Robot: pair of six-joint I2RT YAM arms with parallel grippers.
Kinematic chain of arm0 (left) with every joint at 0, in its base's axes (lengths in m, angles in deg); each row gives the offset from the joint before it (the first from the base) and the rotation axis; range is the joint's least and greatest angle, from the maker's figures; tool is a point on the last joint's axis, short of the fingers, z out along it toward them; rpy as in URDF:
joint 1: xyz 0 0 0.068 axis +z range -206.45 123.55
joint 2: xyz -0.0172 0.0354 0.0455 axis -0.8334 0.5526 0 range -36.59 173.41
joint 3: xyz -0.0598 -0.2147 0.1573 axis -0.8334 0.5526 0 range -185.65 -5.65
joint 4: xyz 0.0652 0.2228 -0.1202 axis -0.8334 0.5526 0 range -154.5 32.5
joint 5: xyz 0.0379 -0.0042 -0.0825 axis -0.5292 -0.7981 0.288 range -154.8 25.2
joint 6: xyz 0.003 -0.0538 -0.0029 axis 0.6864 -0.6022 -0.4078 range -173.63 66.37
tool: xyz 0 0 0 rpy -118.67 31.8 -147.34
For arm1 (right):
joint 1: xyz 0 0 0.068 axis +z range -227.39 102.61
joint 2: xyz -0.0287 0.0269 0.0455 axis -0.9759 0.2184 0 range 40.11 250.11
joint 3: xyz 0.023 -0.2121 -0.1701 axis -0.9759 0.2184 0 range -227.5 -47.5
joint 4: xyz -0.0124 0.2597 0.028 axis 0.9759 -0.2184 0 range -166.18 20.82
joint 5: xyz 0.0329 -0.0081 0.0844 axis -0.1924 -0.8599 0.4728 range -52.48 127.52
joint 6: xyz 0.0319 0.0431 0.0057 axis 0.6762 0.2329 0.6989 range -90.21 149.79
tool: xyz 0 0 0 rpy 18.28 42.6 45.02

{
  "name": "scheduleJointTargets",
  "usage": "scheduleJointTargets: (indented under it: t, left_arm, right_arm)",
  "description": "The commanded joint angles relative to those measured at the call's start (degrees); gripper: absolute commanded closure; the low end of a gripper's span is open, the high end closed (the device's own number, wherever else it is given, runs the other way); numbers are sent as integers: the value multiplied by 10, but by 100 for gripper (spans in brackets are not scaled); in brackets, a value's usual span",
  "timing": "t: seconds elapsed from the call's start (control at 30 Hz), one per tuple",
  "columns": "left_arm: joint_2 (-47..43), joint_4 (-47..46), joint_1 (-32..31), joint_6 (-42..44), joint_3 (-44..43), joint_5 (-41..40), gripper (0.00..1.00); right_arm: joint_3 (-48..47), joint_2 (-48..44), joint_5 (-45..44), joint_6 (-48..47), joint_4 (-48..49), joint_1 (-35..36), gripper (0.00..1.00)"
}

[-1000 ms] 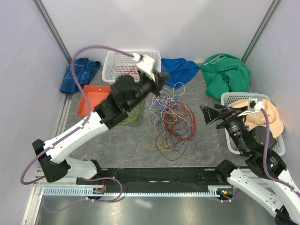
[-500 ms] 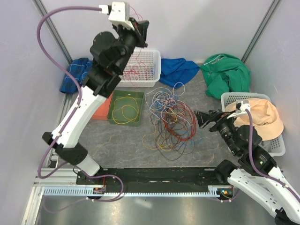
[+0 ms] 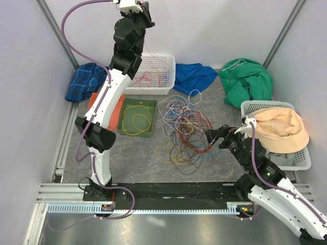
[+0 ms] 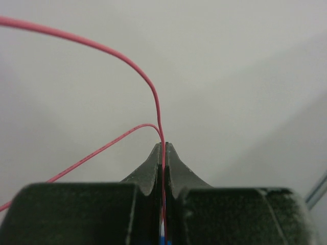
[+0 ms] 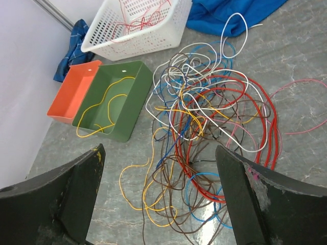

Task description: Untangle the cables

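The cables (image 3: 185, 130) lie in a many-coloured tangle mid-table, seen closer in the right wrist view as cables (image 5: 214, 112). My left gripper (image 3: 145, 11) is raised high against the back wall. In the left wrist view the left gripper (image 4: 164, 145) is shut on one thin red cable (image 4: 153, 97), whose strand (image 3: 149, 53) hangs down toward the white basket (image 3: 127, 84). That basket holds red cables (image 3: 150, 76). My right gripper (image 3: 212, 137) hovers at the tangle's right edge; the right gripper (image 5: 159, 153) is open and holds nothing.
A green bin (image 3: 135, 133) with a yellow cable (image 3: 135, 121) sits left of the tangle, beside an orange bin (image 5: 69, 99). A blue cloth (image 3: 191, 76), a green cloth (image 3: 245, 81) and a plaid cloth (image 3: 84, 81) line the back. At right, a white basket (image 3: 301, 163) holds a peach hat (image 3: 281, 130).
My left arm has swung up from above the white basket to high against the back wall, drawing the red cable with it. The right gripper has moved left toward the tangle.
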Motion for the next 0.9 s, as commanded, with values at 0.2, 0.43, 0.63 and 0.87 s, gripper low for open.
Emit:
scheduleJointTargets:
  t: [0.2, 0.43, 0.63, 0.87]
  left_arm:
    - [136, -172, 45, 38, -75, -50, 98]
    - [244, -157, 86, -19, -78, -81, 98]
    - [291, -28, 133, -190, -94, -18, 80]
    - [241, 123, 149, -303, -96, 84, 0]
  right_arm:
    - [82, 10, 13, 26, 96, 1, 3]
    - [95, 62, 5, 12, 119, 1, 2]
    - [98, 97, 12, 12, 139, 1, 2]
    - [107, 129, 47, 43, 186, 1, 2]
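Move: Ahead of the left hand, which holds a pink cable high up, the white basket's middle lies about 18 cm farther out, 6 cm left and 50 cm down. The blue cloth is 17 cm ahead and 23 cm right, the green box 12 cm back and 9 cm left. From the open right hand the cable tangle is some 13 cm ahead, 9 cm left and 22 cm below; the beige hat lies 4 cm ahead, 28 cm right. Swinging forward and then sinking fast, the left hand carries the pink cable down over the white basket, about 30 cm down, 19 cm forward and some 10 cm left; the wrist tips down and the fingers open wide late on the way. The right hand sinks about 8 cm towards the tangle, tipping down slightly, fingers still wide open and touching nothing. ##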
